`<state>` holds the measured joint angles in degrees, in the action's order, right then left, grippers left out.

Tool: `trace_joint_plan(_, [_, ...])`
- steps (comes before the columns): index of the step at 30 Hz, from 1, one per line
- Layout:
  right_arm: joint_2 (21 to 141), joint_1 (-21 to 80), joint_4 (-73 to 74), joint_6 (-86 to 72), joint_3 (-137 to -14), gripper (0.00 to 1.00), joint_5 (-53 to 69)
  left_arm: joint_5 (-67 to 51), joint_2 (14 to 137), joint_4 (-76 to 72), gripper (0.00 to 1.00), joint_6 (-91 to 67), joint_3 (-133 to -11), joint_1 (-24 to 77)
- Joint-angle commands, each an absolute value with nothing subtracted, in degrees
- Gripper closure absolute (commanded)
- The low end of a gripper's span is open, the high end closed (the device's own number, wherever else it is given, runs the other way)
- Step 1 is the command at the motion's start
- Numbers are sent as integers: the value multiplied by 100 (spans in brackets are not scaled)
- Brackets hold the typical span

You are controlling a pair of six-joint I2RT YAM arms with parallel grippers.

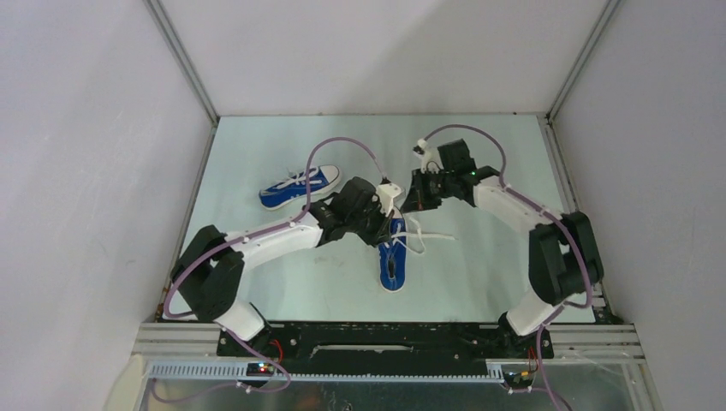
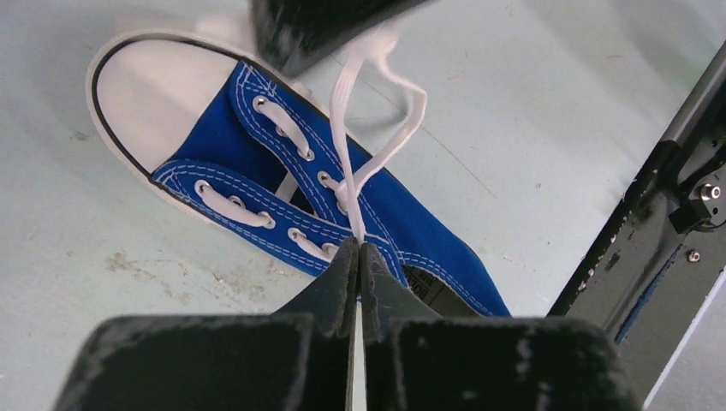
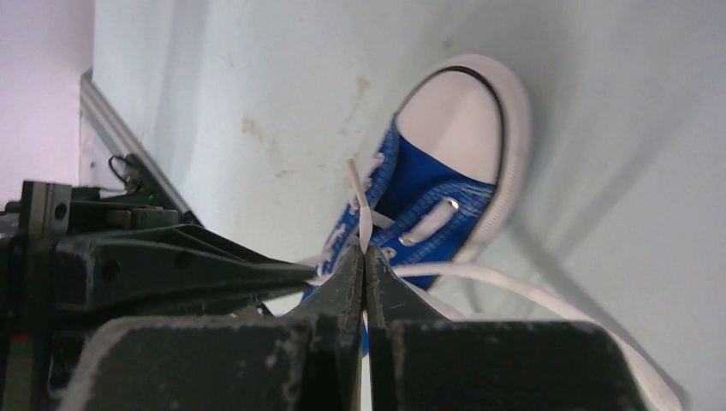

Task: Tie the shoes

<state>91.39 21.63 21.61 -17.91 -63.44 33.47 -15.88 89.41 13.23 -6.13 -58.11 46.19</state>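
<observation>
One blue shoe (image 1: 393, 265) with white laces lies in the middle of the table, and its white toe cap (image 2: 154, 90) shows in the left wrist view. My left gripper (image 2: 358, 246) is shut on a white lace (image 2: 340, 120) just above the eyelets. That lace runs up to my right gripper (image 1: 412, 204), which hangs close over the same shoe (image 3: 445, 120). The right gripper (image 3: 365, 251) is shut on a lace whose tip (image 3: 355, 184) pokes up past its fingertips. The second shoe (image 1: 298, 188) lies on its side at the far left, untouched.
A loose lace end (image 1: 438, 235) trails to the right of the middle shoe. White walls and metal rails (image 1: 202, 171) close in the table on three sides. The table's edge and the black frame beside it cross the right side of the left wrist view.
</observation>
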Motion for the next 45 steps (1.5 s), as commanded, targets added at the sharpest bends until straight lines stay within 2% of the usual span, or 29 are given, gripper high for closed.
trace_joint_plan(1, [9820, 2379, 2170, -1556, -6804, 100, 4434, -1648, 8568, 587, 97, -725, -5665, 4594])
trace_joint_plan(18, [10497, 2740, 3018, -474, -6829, 100, 5256, -1487, 8174, 37, 96, -724, -5178, 4597])
trace_joint_plan(24, [10417, 2755, 3266, -282, -6864, 100, 5569, -1254, 8170, 375, 97, -674, -5293, 4592])
trace_joint_plan(36, [10607, 2811, 2668, -573, -6864, 100, 6439, -1325, 8176, 40, 96, -879, -5128, 4571])
trace_joint_plan(45, [10572, 2906, 2952, -344, -6861, 100, 6843, -1395, 8149, -196, 95, -1024, -5032, 4495])
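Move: The right hand holds a lace and is making for the lace in the left fingers, about 7 cm back, 3 cm to its left and 2 cm lower; the left hand has that lace right at its fingertips. The shoe being tied has its middle about 6 cm below the left hand, 1 cm back and 1 cm right. From the right hand, a loose strand lies 8 cm back, 8 cm right and 11 cm down, and the other shoe 7 cm ahead, 30 cm left and 9 cm down. Sweeping left across the far side of the left fingertips, the right hand drops about 4 cm, then draws back roughly 9 cm in all, taking its lace around the left gripper to the near side. It turns some 30 degrees counter-clockwise and rises a little at the end, fingers still shut. The left hand keeps its pinch over the shoe, almost still, easing up about 1 cm. ##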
